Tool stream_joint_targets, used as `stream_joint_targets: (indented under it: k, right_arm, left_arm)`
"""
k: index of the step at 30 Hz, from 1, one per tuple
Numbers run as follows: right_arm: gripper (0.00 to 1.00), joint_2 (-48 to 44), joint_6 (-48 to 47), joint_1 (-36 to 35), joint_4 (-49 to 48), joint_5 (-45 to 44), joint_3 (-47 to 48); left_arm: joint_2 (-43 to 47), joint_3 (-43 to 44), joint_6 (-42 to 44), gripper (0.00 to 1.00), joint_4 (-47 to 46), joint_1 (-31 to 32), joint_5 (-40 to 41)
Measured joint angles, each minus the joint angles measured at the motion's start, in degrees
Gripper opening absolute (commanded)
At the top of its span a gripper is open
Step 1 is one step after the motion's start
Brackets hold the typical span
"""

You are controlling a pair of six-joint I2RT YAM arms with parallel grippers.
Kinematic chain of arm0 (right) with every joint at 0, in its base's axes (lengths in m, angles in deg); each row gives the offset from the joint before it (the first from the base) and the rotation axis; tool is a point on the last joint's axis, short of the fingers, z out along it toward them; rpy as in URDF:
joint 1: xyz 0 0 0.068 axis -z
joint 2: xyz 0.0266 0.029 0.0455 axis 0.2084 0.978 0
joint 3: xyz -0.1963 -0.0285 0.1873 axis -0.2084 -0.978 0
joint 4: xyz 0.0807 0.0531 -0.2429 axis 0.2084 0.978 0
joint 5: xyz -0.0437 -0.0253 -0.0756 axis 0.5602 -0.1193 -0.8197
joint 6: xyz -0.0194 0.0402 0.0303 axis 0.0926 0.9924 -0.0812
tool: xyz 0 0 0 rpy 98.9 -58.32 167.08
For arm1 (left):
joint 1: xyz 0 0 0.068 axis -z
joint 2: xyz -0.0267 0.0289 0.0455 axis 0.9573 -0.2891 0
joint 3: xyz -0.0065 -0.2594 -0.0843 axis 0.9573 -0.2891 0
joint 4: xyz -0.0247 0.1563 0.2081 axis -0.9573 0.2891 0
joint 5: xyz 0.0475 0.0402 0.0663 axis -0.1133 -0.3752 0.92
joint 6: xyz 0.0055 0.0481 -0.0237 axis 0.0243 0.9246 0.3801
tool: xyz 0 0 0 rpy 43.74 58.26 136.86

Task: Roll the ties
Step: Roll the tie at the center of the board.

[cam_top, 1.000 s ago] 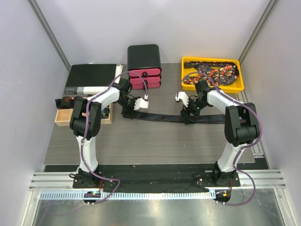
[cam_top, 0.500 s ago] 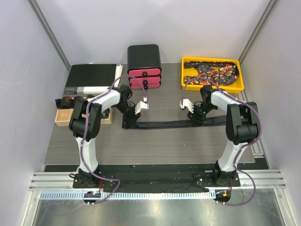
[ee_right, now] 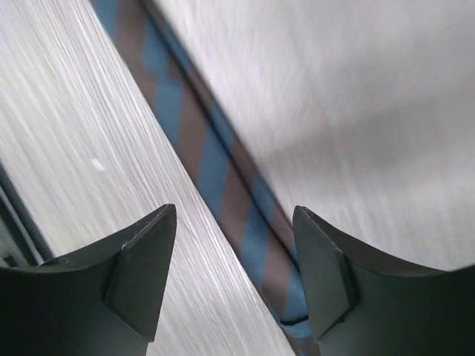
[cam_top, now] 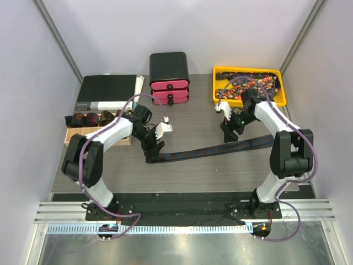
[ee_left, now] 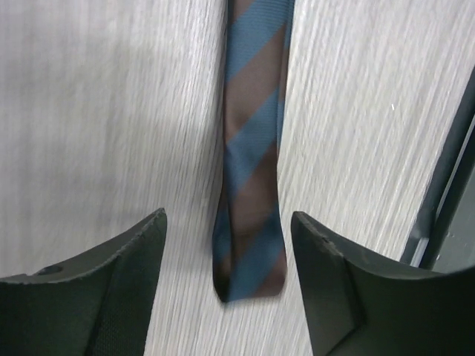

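Observation:
One tie (cam_top: pixel 212 149), striped blue and brown, lies flat and slanted across the table. Its narrow end (ee_left: pixel 249 274) rests on the wood between the spread jaws of my left gripper (ee_left: pixel 228 222), which touches nothing. From above, the left gripper (cam_top: pixel 151 148) hovers over the tie's left end. My right gripper (cam_top: pixel 230 132) hangs over the tie's right part. In the right wrist view the tie (ee_right: pixel 215 178) runs diagonally under the open right gripper (ee_right: pixel 234 215), untouched. More speckled ties (cam_top: pixel 251 83) lie piled in the yellow tray (cam_top: pixel 249 103).
A wooden box (cam_top: pixel 71 138) at the left holds small rolled coils (cam_top: pixel 88 118). A flat black box (cam_top: pixel 107 91) sits behind it. A black case with pink drawers (cam_top: pixel 169 77) stands at the back centre. Black mats and rails line the near edge.
Both grippers closed on the tie, then reopened and let it go. The tie's left end now lies nearer the front, so it slants. The right gripper has risen a little.

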Motion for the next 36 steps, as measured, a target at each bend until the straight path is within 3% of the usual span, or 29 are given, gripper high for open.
stream_joint_targets:
  k: [4,7,8,11,19,25,36]
  right_arm:
    - [0.52,-5.2,11.9,-2.0,-3.9,4.8,1.3]
    - [0.34,-8.3,24.9,-7.0,-12.4,7.6,-0.4]
    - [0.32,-8.6,29.9,-8.3,-16.1,8.5,-1.4]
    - [0.28,-8.0,41.6,-14.8,-24.5,10.0,-4.1]
    - [0.22,1.5,67.6,-22.5,-43.6,11.5,-8.2]
    - [0.2,6.6,77.7,-25.1,-51.3,11.6,-9.5]
    - [0.17,14.5,78.9,-25.9,-52.0,11.1,-10.5]
  left_arm:
    - [7.8,-3.0,3.3,0.7,1.1,-1.8,1.8]
    - [12.2,-6.3,5.9,0.59,2.1,-3.6,3.6]
    - [13.2,-7.5,6.3,0.5,2.2,-4.0,4.1]
    - [15.8,-10.7,6.5,0.4,2.2,-4.5,4.6]
    - [16.4,-9.7,4.0,0.31,0.1,-2.9,5.2]
    - [12.8,-9.1,4.0,0.28,-0.5,-0.9,7.9]
    - [3.5,-8.4,4.2,0.25,-0.7,0.4,17.1]
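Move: The tie's left end lies close below the left hand, about 3 cm left, 1 cm back and 4 cm down; the wooden tray is some 26 cm left and 14 cm ahead. The right hand's next spot on the tie is about 23 cm to its left, 4 cm back and 6 cm down. From the right hand, the yellow bin sits roughly 9 cm right and 26 cm ahead. Right hand arcs some 23 cm left, left hand 6 cm, both sinking and closing fingers on the tie. ##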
